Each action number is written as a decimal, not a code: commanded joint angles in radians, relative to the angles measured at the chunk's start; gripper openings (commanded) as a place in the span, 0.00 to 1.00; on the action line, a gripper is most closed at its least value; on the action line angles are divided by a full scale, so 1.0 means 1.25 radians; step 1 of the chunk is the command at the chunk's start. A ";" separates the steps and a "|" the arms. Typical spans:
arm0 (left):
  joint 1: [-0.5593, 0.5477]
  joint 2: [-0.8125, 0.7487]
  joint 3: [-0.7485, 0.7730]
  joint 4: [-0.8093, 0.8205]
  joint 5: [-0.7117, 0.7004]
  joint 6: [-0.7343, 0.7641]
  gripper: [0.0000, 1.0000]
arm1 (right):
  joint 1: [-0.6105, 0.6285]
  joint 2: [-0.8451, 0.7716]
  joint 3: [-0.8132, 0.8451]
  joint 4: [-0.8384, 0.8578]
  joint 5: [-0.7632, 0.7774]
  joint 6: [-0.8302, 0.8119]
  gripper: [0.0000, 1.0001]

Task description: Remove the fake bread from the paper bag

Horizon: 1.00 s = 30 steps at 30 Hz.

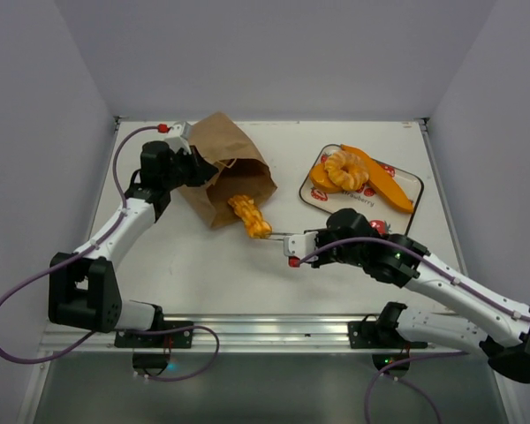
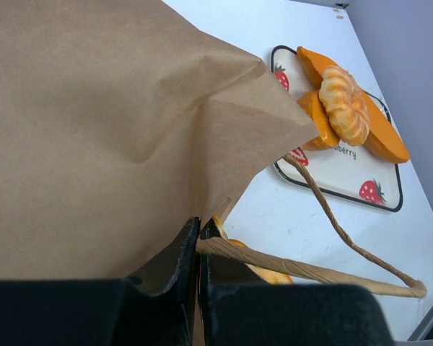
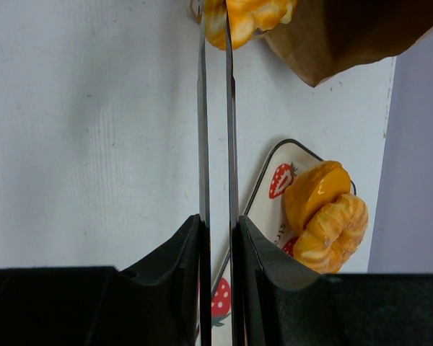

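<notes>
The brown paper bag [image 1: 223, 157] lies on its side at the back left, its mouth facing the table's middle. My left gripper [image 1: 200, 168] is shut on the bag's edge [image 2: 199, 234], where a twisted handle [image 2: 332, 220] loops out. A golden twisted fake bread [image 1: 250, 216] pokes out of the mouth onto the table. My right gripper [image 1: 293, 244] is shut on a pair of thin metal tongs [image 3: 216, 115]. The tongs' tips pinch the bread [image 3: 249, 16] at the top of the right wrist view.
A strawberry-print tray [image 1: 409, 182] at the back right carries a ring-shaped pastry [image 1: 344, 170] and orange bread pieces [image 1: 387, 185]. White walls close in the table on the left, back and right.
</notes>
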State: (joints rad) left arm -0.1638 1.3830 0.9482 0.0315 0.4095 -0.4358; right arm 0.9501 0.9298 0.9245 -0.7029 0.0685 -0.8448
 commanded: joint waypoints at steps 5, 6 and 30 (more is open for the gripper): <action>0.006 -0.023 0.024 0.017 0.026 -0.002 0.06 | -0.038 -0.015 0.030 0.068 0.007 0.043 0.00; 0.006 -0.023 0.024 0.015 0.025 -0.001 0.06 | -0.041 -0.017 0.033 0.067 0.005 0.047 0.00; 0.008 0.113 0.197 -0.058 -0.067 -0.022 0.06 | -0.099 -0.123 0.076 -0.007 0.010 0.061 0.00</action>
State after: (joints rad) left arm -0.1638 1.4979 1.1305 -0.0109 0.3626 -0.4530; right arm 0.8406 0.8162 0.9806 -0.7349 0.0422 -0.7780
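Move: Ahead and to the right of the right hand, which already holds the tongs with the twisted bread pinched in their tips, lies the strawberry tray, about 13 cm forward, 15 cm right and 19 cm below. The twisted bread hangs some 7 cm ahead of that hand, 13 cm left and 13 cm lower; the bag's mouth is about 13 cm ahead, 15 cm left. From the left hand, already shut on the bag's rim, this bread is some 10 cm back, 8 cm right and 12 cm below. Lifting the twisted bread in the tongs, the right hand first eases forward about a centimetre, then rises some 4 cm and drifts 3 cm right, towards the tray, its left side tilting up about 10 degrees while it turns slightly clockwise; its grip on the tongs stays. After a wait, the left hand, still pinching the bag's rim, carries it about 4 cm forward and 2 to 3 cm up, away from the bread's first place. ##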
